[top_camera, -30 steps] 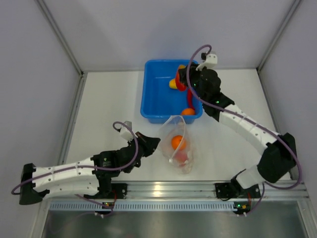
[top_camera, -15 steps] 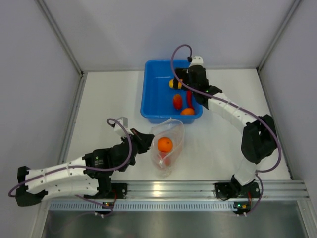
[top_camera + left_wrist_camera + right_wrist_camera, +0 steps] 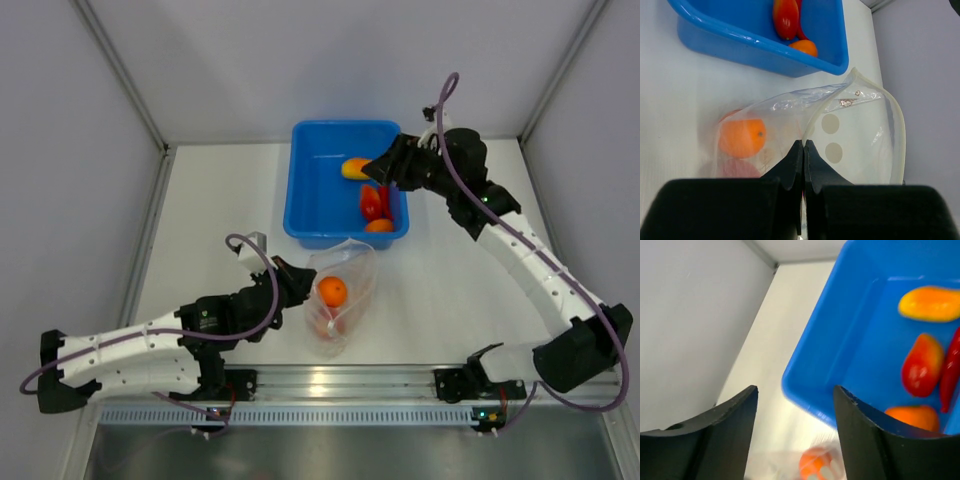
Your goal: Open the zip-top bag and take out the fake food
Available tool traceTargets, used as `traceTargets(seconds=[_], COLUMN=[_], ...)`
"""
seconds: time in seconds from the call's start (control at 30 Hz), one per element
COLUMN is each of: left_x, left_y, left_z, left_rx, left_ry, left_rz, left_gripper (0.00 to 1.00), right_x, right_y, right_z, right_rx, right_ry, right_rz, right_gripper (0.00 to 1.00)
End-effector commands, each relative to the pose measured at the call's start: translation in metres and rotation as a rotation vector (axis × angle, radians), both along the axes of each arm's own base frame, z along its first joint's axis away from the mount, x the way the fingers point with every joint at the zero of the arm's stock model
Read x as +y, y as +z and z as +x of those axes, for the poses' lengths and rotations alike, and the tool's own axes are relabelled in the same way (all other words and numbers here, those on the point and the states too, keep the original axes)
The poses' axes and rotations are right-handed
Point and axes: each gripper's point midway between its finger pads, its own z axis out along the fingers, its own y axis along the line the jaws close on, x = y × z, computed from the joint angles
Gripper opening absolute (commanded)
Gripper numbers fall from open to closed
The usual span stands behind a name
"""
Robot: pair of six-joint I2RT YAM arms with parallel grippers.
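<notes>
The clear zip-top bag [image 3: 345,300] lies open-mouthed just in front of the blue tub [image 3: 318,200]. An orange ball of fake food [image 3: 332,291] and a pink piece [image 3: 336,322] show through it. My left gripper [image 3: 299,284] is shut on the bag's left edge [image 3: 812,122], its tips [image 3: 804,144] pinching the film beside the orange ball [image 3: 741,137]. My right gripper [image 3: 386,172] hovers open and empty over the tub's right side [image 3: 795,390]. In the tub [image 3: 840,335] lie a yellow-orange piece [image 3: 931,303], a red piece [image 3: 922,365] and an orange piece [image 3: 912,417].
A red chili-like piece [image 3: 953,365] lies at the tub's right wall. Grey walls close in the white table [image 3: 220,220] at the left, back and right. A metal rail [image 3: 340,380] runs along the near edge by the arm bases.
The right gripper let a red piece go into the tub, and is now moving above it, partly open. The left gripper pulled the bag a little to the left.
</notes>
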Motion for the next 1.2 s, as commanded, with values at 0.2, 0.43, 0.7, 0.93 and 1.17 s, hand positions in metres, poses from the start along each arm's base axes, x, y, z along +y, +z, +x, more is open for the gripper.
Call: traceTargets(seconds=[0.2,0.43,0.7,0.93,1.17], left_x=[0.002,-0.007,-0.016,-0.026,-0.029], left_y=[0.01,0.006,0.0,0.001,0.001], left_z=[0.009,0.01,0.007,0.005,0.003], left_rx=[0.017,0.037,0.074,0.094,0.104], left_ry=[0.09,0.093,0.078,0.06,0.054], left_rz=[-0.086,-0.088,-0.105,-0.116,-0.134], left_gripper=[0.0,0.0,0.0,0.0,0.0], right_x=[0.019,0.045,0.075,0.086,0.102], right_y=[-0.018,-0.045,-0.111,-0.148,-0.186], right_z=[-0.134,-0.184,-0.189,-0.167,-0.151], right_rx=[0.143,0.172,0.282,0.313,0.344], right_ry=[0.221,0.261,0.172,0.023,-0.07], right_rz=[-0.117,-0.185,-0.293,-0.347,-0.331], right_gripper=[0.47,0.43,0.34,0.33,0.34])
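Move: The orange in the held bag lies about 16 cm back, 12 cm left and 25 cm below the right hand; the bag's open mouth is above it, some 16 cm back, 9 cm left and 10 cm down. The red apple sits about 7 cm back of the orange, and the blue bin's middle is roughly 8 cm ahead and 9 cm left of that hand. From the left hand, the orange is about 4 cm ahead, 5 cm right and 16 cm below. The bag is what the right hand returns to: it sweeps back about 20 cm and left from the bin, then sinks some 18 cm through the mouth towards the orange, easing forward again. Its fingers narrow to about half their starting gap, still apart, and tip about 20 degrees downward. The left hand keeps pinching the rim, drifting a couple of centimetres right and down. ##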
